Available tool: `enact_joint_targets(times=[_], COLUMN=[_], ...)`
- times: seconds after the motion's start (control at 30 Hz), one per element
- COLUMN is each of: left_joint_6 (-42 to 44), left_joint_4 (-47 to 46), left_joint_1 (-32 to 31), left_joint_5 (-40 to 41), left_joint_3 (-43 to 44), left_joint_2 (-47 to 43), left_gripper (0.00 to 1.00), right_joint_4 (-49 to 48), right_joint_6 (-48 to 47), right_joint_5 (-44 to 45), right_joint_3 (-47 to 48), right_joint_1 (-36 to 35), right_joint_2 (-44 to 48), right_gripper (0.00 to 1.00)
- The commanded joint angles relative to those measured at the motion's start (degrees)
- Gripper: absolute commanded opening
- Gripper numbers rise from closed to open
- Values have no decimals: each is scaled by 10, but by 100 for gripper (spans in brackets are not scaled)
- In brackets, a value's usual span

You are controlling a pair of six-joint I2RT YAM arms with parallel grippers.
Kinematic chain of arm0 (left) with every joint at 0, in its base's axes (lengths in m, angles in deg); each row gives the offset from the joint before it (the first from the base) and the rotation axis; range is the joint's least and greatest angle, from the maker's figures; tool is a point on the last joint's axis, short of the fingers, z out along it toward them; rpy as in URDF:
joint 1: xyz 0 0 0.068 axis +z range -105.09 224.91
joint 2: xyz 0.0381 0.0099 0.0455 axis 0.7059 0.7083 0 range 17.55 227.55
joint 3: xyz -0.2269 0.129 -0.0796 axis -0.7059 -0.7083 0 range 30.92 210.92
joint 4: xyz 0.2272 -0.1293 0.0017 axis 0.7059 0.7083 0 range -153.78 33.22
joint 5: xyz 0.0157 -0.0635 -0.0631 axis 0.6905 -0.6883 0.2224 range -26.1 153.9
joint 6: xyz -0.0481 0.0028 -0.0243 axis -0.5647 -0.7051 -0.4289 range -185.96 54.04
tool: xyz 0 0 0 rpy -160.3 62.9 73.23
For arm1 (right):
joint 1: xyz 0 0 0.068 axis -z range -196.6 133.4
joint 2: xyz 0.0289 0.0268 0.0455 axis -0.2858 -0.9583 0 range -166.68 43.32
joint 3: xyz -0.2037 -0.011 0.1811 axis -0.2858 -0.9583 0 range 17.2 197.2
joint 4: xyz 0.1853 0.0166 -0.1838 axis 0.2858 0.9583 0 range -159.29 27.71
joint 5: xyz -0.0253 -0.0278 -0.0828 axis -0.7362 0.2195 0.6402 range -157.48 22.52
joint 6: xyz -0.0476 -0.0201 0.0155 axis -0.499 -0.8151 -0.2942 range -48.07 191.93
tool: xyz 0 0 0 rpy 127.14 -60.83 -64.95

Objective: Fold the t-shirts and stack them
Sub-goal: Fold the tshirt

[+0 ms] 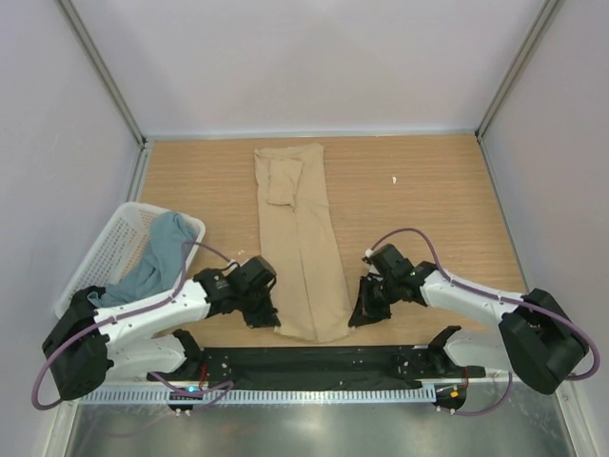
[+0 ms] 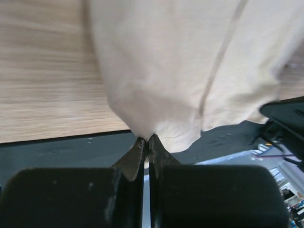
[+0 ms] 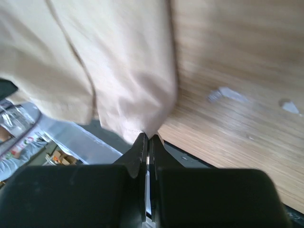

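A tan-beige t-shirt [image 1: 300,243] lies folded into a long narrow strip down the middle of the wooden table, running from the back to the near edge. My left gripper [image 1: 266,319] is shut on its near left corner, the cloth [image 2: 180,71] bunching out from the fingertips [image 2: 148,141]. At the near right corner my right gripper [image 1: 360,314] is also shut on the hem, seen as tan cloth [image 3: 128,85] pinched at the tips [image 3: 148,138]. A grey-blue t-shirt [image 1: 157,257] hangs crumpled in and over the basket on the left.
A white mesh basket [image 1: 114,243] sits tilted at the left edge of the table. A small white scrap [image 1: 395,178] lies on the wood at the back right. A black mat strip [image 1: 314,367] runs along the near edge between the arm bases. Pale walls enclose three sides.
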Motion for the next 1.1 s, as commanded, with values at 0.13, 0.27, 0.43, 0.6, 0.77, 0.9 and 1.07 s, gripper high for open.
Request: enact_joint_targets(times=[0.13, 0.27, 0.43, 0.6, 0.77, 0.9, 1.07], left_joint_6=[146, 193, 227, 233, 234, 236, 234], left_joint_4=[34, 10, 4, 8, 5, 7, 5], left_joint_1=[141, 247, 305, 335, 356, 366, 378], left_joint_5=[8, -18, -53, -62, -63, -69, -68], left_joint_3=[166, 247, 379, 455, 483, 501, 502], left_joint_2=[97, 206, 329, 406, 437, 455, 465], left_gripper=[0, 0, 0, 0, 0, 0, 0], right_joint_4=[88, 142, 227, 261, 255, 248, 243], right_joint_6=[-95, -156, -193, -210, -219, -215, -212], right_joint_5=[10, -7, -17, -41, -62, -71, -85], right_joint_3=[255, 463, 668, 793, 821, 834, 857], right_joint_1=[81, 123, 155, 179, 191, 192, 195], right_joint_2=[-140, -318, -472, -566, -601, -606, -621], right_gripper=[1, 1, 1, 1, 1, 1, 1])
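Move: Both my hands already pinch the near corners of the t-shirt strip, about 16 cm apart, just off the table. The small folded-in flap near the strip's far end lies some 43 cm straight ahead of my left hand; from my right it is about 43 cm ahead and 16 cm left. The strip's far edge is 10 cm beyond the flap. White scraps lie 5 cm ahead of my right hand and 3 cm right, on the table just below. With fingers still shut on the corners, I sweep both hands forward together, about 30 cm, carrying the near edge over the strip towards the flap. I rise some 5 cm with my left and 7 with my right early on, then sink a little as I slow; my right, which also drifts about 5 cm left, lifts slightly again. My left hand turns some 15 degrees counter-clockwise. ##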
